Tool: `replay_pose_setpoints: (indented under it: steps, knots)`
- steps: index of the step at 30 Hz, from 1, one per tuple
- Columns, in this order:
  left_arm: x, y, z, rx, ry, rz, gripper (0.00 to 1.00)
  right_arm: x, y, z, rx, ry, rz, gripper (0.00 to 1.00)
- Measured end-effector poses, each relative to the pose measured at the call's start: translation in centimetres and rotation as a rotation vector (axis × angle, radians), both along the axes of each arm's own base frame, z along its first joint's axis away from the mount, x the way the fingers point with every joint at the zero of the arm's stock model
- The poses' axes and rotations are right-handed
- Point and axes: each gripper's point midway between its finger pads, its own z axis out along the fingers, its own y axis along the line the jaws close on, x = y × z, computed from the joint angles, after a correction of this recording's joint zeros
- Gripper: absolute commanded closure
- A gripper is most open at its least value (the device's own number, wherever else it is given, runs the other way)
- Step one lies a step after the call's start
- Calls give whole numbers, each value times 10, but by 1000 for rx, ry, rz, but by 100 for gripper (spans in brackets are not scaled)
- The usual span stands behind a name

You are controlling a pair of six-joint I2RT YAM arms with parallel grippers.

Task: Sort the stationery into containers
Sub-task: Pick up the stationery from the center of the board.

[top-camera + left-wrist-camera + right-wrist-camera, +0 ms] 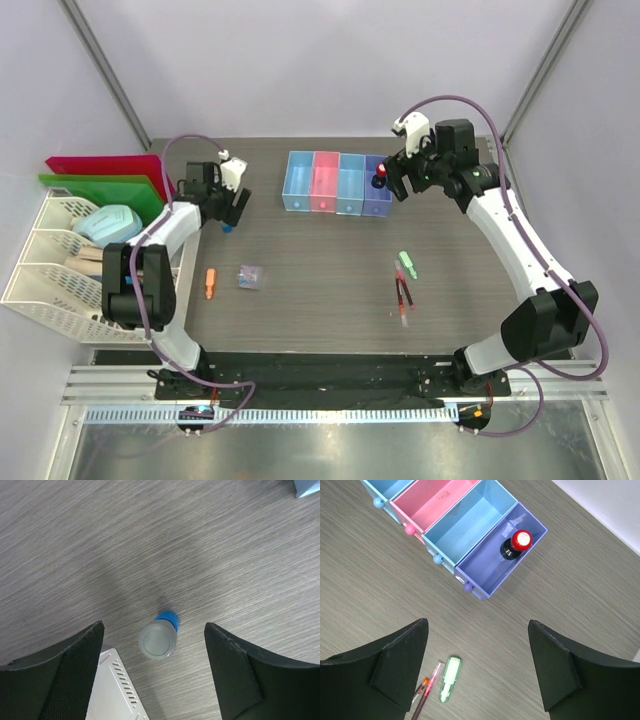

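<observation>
A blue-capped little bottle (159, 637) stands on the table with its clear base toward the camera, between the fingers of my open left gripper (154, 626), touching neither. In the top view this bottle (227, 228) is just below the left gripper (233, 207). The containers (326, 195) stand at the back centre. The red-capped bottle (520, 542) stands in the purple box (482, 567). My right gripper (477, 624) hangs open and empty just right of that box. The green eraser (449, 679) and the pens (427, 692) lie on the table.
An orange marker (210, 284) and a small clear packet (250, 277) lie left of centre. White mesh trays (50, 270) and the red and green folders (110, 175) line the left edge. A white slotted part (117, 690) shows under the left fingers.
</observation>
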Motion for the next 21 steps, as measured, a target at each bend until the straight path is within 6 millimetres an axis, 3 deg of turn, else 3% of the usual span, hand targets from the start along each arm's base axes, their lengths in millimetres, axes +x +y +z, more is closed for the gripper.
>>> replay_pose_setpoints:
  steps: [9, 11, 15, 21]
  knots:
    - [-6, 9, -24, 32, 92, -42, 20, -16, -3, 15, 16, -39, 7, 14]
    - [-6, 11, -27, 40, 106, -49, 26, -19, -3, 17, 20, -44, 9, 14]
    - [-7, 12, -34, 52, 134, -66, 30, -25, -3, 18, 28, -46, 13, 13]
    - [-1, 10, -39, 54, 157, -89, 46, -32, -2, 7, 35, -18, 19, 13]
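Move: The glue stick stands upright just in front of and beneath the left hand: about 2 cm ahead, 1 cm left, its middle some 6 cm below. The orange marker lies about 10 cm back and 3 cm left of the left hand, the small clear packet about 9 cm back and 6 cm right, and the drawer organizer's middle 11 cm ahead and 25 cm right. From the right hand the glue stick is roughly 39 cm left, 5 cm ahead and 23 cm lower. Downward, about 4 cm with a slight shift left, the left hand sinks onto the upright glue stick, tipping its fingers some 10 degrees steeper and partly closing them so that they straddle the grey top, with gaps still showing on both sides. The empty, open right hand eases back about 3 cm, away from the organizer. ##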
